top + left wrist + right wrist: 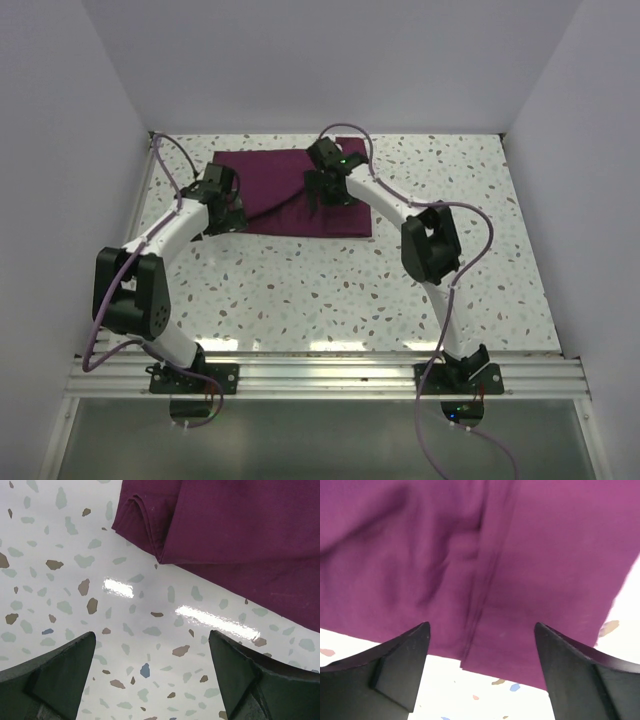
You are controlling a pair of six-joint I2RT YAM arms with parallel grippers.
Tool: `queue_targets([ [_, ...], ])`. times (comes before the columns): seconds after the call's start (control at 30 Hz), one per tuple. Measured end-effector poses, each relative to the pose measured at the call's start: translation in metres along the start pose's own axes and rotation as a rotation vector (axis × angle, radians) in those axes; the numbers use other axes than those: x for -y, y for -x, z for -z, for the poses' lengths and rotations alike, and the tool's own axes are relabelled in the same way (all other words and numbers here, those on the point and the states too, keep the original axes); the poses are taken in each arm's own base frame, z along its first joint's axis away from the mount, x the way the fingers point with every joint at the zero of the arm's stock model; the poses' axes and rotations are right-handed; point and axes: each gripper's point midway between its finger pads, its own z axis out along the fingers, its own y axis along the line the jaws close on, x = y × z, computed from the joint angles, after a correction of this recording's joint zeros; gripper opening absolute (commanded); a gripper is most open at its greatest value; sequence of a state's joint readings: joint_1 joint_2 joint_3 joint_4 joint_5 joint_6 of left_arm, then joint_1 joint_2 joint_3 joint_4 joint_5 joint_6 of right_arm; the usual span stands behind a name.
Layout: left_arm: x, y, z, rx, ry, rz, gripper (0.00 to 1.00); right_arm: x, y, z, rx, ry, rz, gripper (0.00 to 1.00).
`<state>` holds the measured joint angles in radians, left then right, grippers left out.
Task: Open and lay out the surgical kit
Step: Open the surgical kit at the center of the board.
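The surgical kit is a dark maroon cloth wrap (275, 172) lying folded flat at the back middle of the speckled table; no instruments show. In the left wrist view a folded corner of the wrap (160, 550) lies just ahead of my left gripper (152, 650), which is open over bare tabletop at the wrap's left front edge (230, 212). My right gripper (480, 640) is open and hovers over the wrap's front edge, where a fold seam (485, 580) runs between the fingers. From above, the right gripper (325, 195) sits over the wrap's right part.
The terrazzo table (300, 290) is boxed in by white walls on the left, back and right. An aluminium rail (320, 375) with both arm bases runs along the near edge. Purple cables loop off each arm.
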<state>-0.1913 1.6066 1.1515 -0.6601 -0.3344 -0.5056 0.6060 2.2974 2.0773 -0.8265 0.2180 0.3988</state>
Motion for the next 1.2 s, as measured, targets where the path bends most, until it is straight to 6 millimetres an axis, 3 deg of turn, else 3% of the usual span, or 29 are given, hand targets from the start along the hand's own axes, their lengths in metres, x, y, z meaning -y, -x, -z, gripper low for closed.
queue_targets([
  [0.13,-0.002,-0.001,0.003,0.001,0.000,0.000,0.99,-0.011,-0.023,-0.011,-0.049,-0.021,0.047,0.76],
  [0.17,-0.002,-0.001,0.004,0.001,-0.001,0.001,0.99,-0.013,-0.028,-0.014,-0.061,-0.029,0.057,0.66],
  [0.23,-0.002,0.000,0.006,0.006,-0.005,0.003,0.99,-0.014,-0.037,-0.022,-0.083,-0.041,0.072,0.56],
  [0.27,-0.002,0.001,0.007,0.009,-0.008,0.004,0.99,-0.012,-0.041,-0.026,-0.094,-0.049,0.077,0.39],
  [0.37,-0.001,0.002,0.010,0.016,-0.015,0.007,0.99,-0.004,-0.044,-0.033,-0.104,-0.083,0.092,0.19],
  [0.5,-0.001,0.003,0.011,0.016,-0.020,0.008,0.99,-0.001,-0.041,-0.033,-0.100,-0.086,0.096,0.02],
  [0.83,0.000,0.002,0.010,0.011,-0.021,0.006,0.99,0.002,-0.036,-0.025,-0.088,-0.106,0.115,0.00],
  [1.2,0.003,0.003,0.002,-0.006,-0.012,-0.005,0.98,0.018,-0.005,0.036,0.012,-0.119,0.097,0.06],
])
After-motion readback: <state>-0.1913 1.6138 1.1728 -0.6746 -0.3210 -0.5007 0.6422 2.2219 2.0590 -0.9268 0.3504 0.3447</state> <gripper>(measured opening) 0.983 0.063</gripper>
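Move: The kit's cloth already lies half opened. The near end of its lengthwise fold, at the near hem, is about 2 cm back from the right hand, straight in line sideways and some 5 cm below it. The kit's near right corner is roughly 10 cm to the hand's right and 3 cm back, while the diagonal crease of the opened flap ends some 6 cm left and 9 cm ahead. From the left hand the fold end lies about 27 cm right, 8 cm ahead and 5 cm down. The right hand sinks about 5 cm onto the near end of the lengthwise fold, easing back some 2 cm as its wide-open fingers close until nearly shut, and pinches the cloth there while the wrist rolls about 10 degrees, left side down. After a brief hold low on the board it raises the pinched fold by some 8 cm, slowly at first and then faster, drifting a couple of centimetres to the right with its grip kept. ##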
